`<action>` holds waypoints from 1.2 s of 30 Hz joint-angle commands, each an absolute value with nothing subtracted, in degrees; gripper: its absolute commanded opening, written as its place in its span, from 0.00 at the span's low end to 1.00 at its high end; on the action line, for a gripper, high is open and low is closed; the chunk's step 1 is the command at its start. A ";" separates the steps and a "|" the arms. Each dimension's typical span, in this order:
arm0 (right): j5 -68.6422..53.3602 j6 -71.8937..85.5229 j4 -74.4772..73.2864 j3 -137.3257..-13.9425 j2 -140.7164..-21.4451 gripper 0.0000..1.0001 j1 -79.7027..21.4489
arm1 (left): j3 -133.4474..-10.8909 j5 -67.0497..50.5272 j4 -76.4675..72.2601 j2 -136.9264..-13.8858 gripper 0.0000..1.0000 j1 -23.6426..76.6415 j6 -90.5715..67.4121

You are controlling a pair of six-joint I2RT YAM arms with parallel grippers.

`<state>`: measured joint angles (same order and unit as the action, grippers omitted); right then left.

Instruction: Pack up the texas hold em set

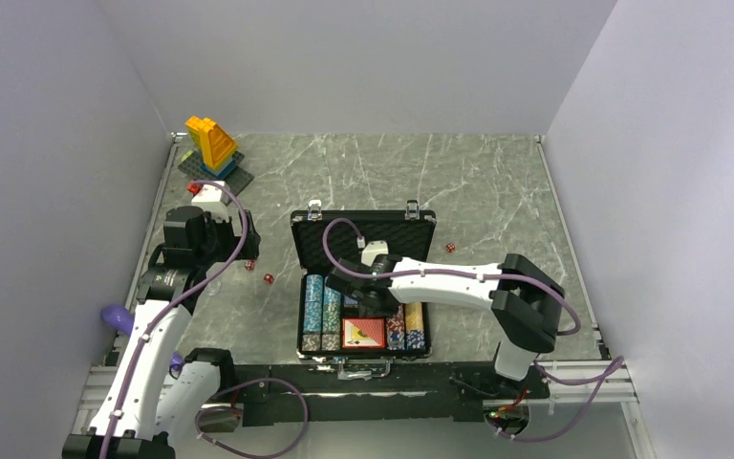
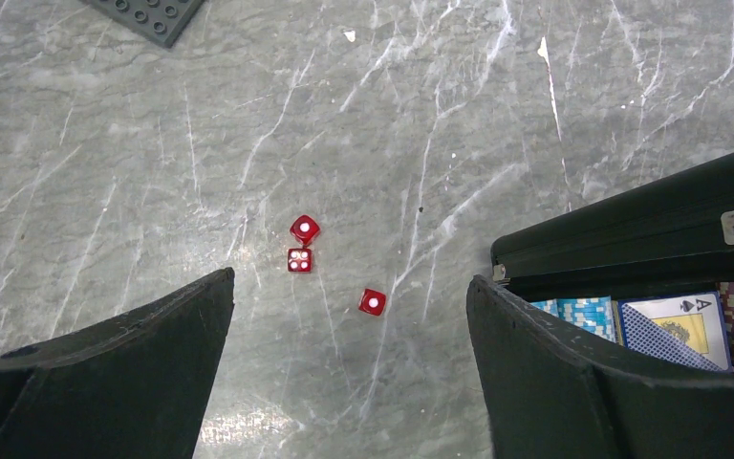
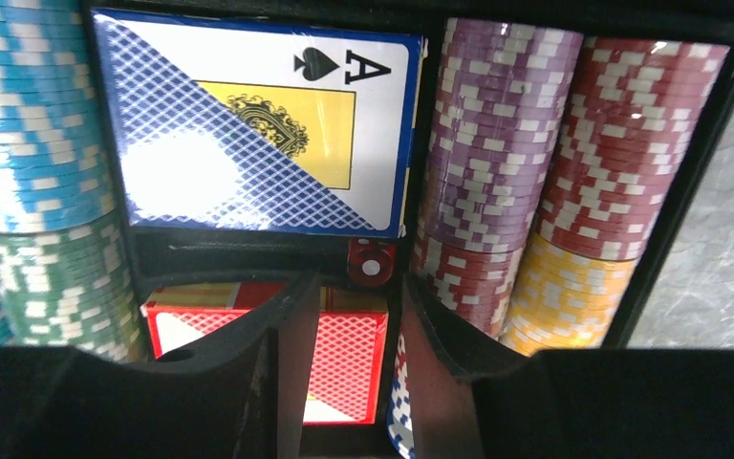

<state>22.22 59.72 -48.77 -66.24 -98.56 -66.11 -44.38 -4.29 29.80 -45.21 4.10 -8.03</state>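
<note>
The black case (image 1: pixel 313 287) lies open mid-table, its foam lid (image 1: pixel 363 239) propped at the back. It holds rows of striped chips (image 1: pixel 322 311), a blue card deck (image 3: pixel 258 134) and a red deck (image 1: pixel 364 333). My right gripper (image 3: pixel 360 287) hangs low over the red deck (image 3: pixel 349 354), jaws slightly apart and empty. A red die (image 3: pixel 371 262) sits in the slot just past its fingertips. My left gripper (image 2: pixel 351 282) is open above three red dice (image 2: pixel 373 301) on the table, left of the case (image 2: pixel 631 225).
A yellow-blue toy brick tower (image 1: pixel 212 145) on a dark baseplate stands at the back left. Another red die (image 1: pixel 449 248) lies on the table right of the lid. Grey walls enclose the table on three sides.
</note>
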 commanded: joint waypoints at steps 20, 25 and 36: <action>28.45 47.14 -58.21 -57.91 -68.05 0.41 -52.87 | -45.88 -5.19 28.05 -45.24 0.99 3.87 -7.91; 23.32 38.53 -56.45 -54.82 -63.26 0.41 -37.52 | -45.79 -5.67 27.97 -45.23 0.99 3.87 -7.83; 10.49 18.53 -36.38 -52.79 -71.54 0.42 -12.56 | -45.64 -5.70 27.69 -44.76 0.99 3.87 -7.38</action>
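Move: Between the fingers of the right hand, about 1 cm below, is the die just set between the decks; the blue deck lies roughly 4 cm ahead and 3 cm left. The ALL IN triangle is about 30 cm to this hand's right and 10 cm ahead, some 4 cm lower. The loose die is around 16 cm right and 15 cm ahead, 3 cm lower. From the left hand the triangle is some 57 cm right, 1 cm back and 19 cm below. Lifting off from the placed die, the right hand first climbs about 8 cm out of the case. It then sweeps roughly 22 cm right and 10 cm forward, over the chip rows and the case's right side, towards the triangle, sinking slightly at the end. The wrist turns some 20 degrees clockwise and the fingers swing slightly outward, staying part-open and empty. ##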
